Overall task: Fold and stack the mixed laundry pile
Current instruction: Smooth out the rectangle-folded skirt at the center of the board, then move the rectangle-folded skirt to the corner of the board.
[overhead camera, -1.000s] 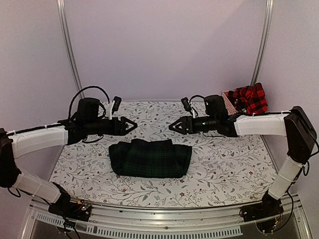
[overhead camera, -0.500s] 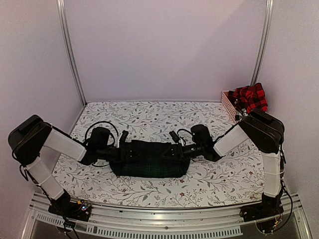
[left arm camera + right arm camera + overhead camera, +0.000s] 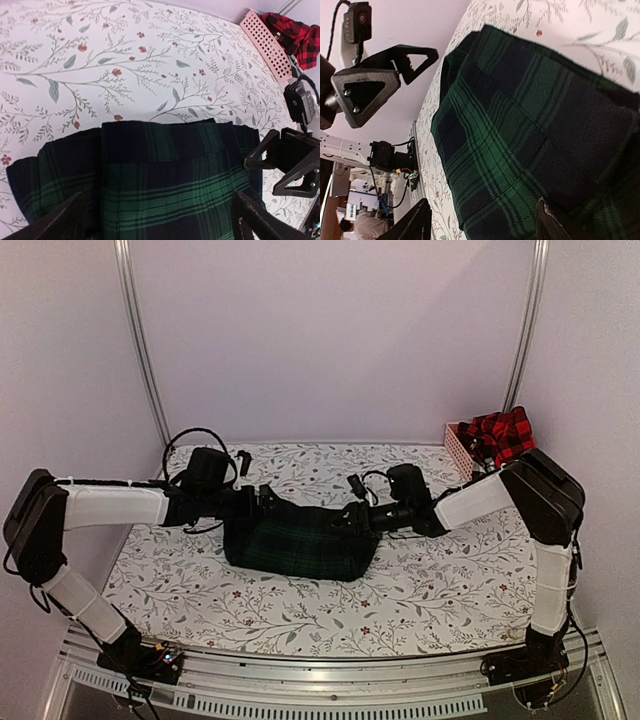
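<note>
A folded dark green tartan piece (image 3: 300, 545) lies across the middle of the leaf-patterned cloth. My left gripper (image 3: 265, 502) is at its left end and my right gripper (image 3: 350, 520) at its right end, facing each other. In the left wrist view the tartan piece (image 3: 165, 170) fills the space between the widely spread fingers (image 3: 62, 222) of my left gripper (image 3: 157, 222). The right wrist view shows the same: the tartan piece (image 3: 520, 125) lies between the open fingers (image 3: 555, 222) of my right gripper (image 3: 482, 225). A red-and-black checked shirt (image 3: 498, 437) hangs out of the basket.
The pink slatted basket (image 3: 457, 448) stands at the back right corner against the wall. Aluminium frame posts (image 3: 140, 340) rise at the back corners. The patterned table cloth (image 3: 420, 600) runs to the near rail, where both arm bases sit.
Both arms dropped from above the table to the tartan's ends. Since half a second ago they and the tartan have shifted toward the back, and the left jaws have spread wider.
</note>
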### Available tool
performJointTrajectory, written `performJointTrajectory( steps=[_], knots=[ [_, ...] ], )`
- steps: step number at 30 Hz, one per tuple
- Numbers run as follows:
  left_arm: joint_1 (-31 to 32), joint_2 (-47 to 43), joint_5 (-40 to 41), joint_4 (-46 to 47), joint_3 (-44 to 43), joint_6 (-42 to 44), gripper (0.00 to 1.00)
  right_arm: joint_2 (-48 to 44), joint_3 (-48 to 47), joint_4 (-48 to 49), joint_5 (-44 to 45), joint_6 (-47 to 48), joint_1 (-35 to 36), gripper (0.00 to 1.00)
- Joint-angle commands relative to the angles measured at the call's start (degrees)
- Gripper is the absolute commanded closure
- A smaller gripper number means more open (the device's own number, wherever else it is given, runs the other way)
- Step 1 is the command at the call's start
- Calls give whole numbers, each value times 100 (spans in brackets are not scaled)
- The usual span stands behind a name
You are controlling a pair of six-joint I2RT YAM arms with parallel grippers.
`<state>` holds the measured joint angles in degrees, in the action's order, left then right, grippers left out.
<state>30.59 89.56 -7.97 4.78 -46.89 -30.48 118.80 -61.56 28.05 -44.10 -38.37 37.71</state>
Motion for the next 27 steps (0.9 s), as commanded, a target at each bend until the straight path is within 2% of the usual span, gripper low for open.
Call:
performJointTrajectory(
  steps=[1,5,6,10,14,21,27],
  knots=[
    [835,-314,1718,-2084,-757,609,0,-1472,-243,-1947,1863,1618,-67,23],
    [1544,-96,1988,-2447,-1123,581,0,-2421,257,-2099,2982,2203,-191,2],
    [1679,28,2074,-2599,-1253,495,0,-2663,421,-2040,3039,2233,-283,1],
    [1862,674,1936,-2901,-1710,153,0,-3160,925,-1807,2357,2056,-827,1],
    [1905,1366,1702,-2720,-1979,-119,0,-3426,1375,-1442,1601,1649,-1345,1],
    [1446,2879,1555,-3098,-2709,-289,0,-3547,1582,-1502,1598,1679,-1500,1],
    [141,2809,1358,-3029,-2419,-82,2,-3708,1707,-1465,1513,1688,-1634,1]
  ],
)
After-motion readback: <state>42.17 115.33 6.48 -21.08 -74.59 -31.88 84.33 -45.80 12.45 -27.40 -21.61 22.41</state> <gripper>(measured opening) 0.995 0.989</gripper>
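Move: The folded skirt's middle lies about 10 cm to the right of the left hand, some 6 cm back from it and 9 cm below. From the right hand that same middle is roughly 10 cm to the left, 2 cm back and 6 cm down. The pink basket with the red-checked cloth stands far out on the right, about 38 cm to the right of the right hand and 20 cm ahead of it. Swing the left gripper up a little, then right and back over the skirt. Bring it down about 13 cm from the top of that arc, tilting the fingers more steeply downward, and sweep it forward some 5 cm and slightly left along the cloth, fingers kept wide open. Meanwhile open the right gripper further, lift it away from the skirt and carry it about 17 cm right towards the basket, then hold it there. ##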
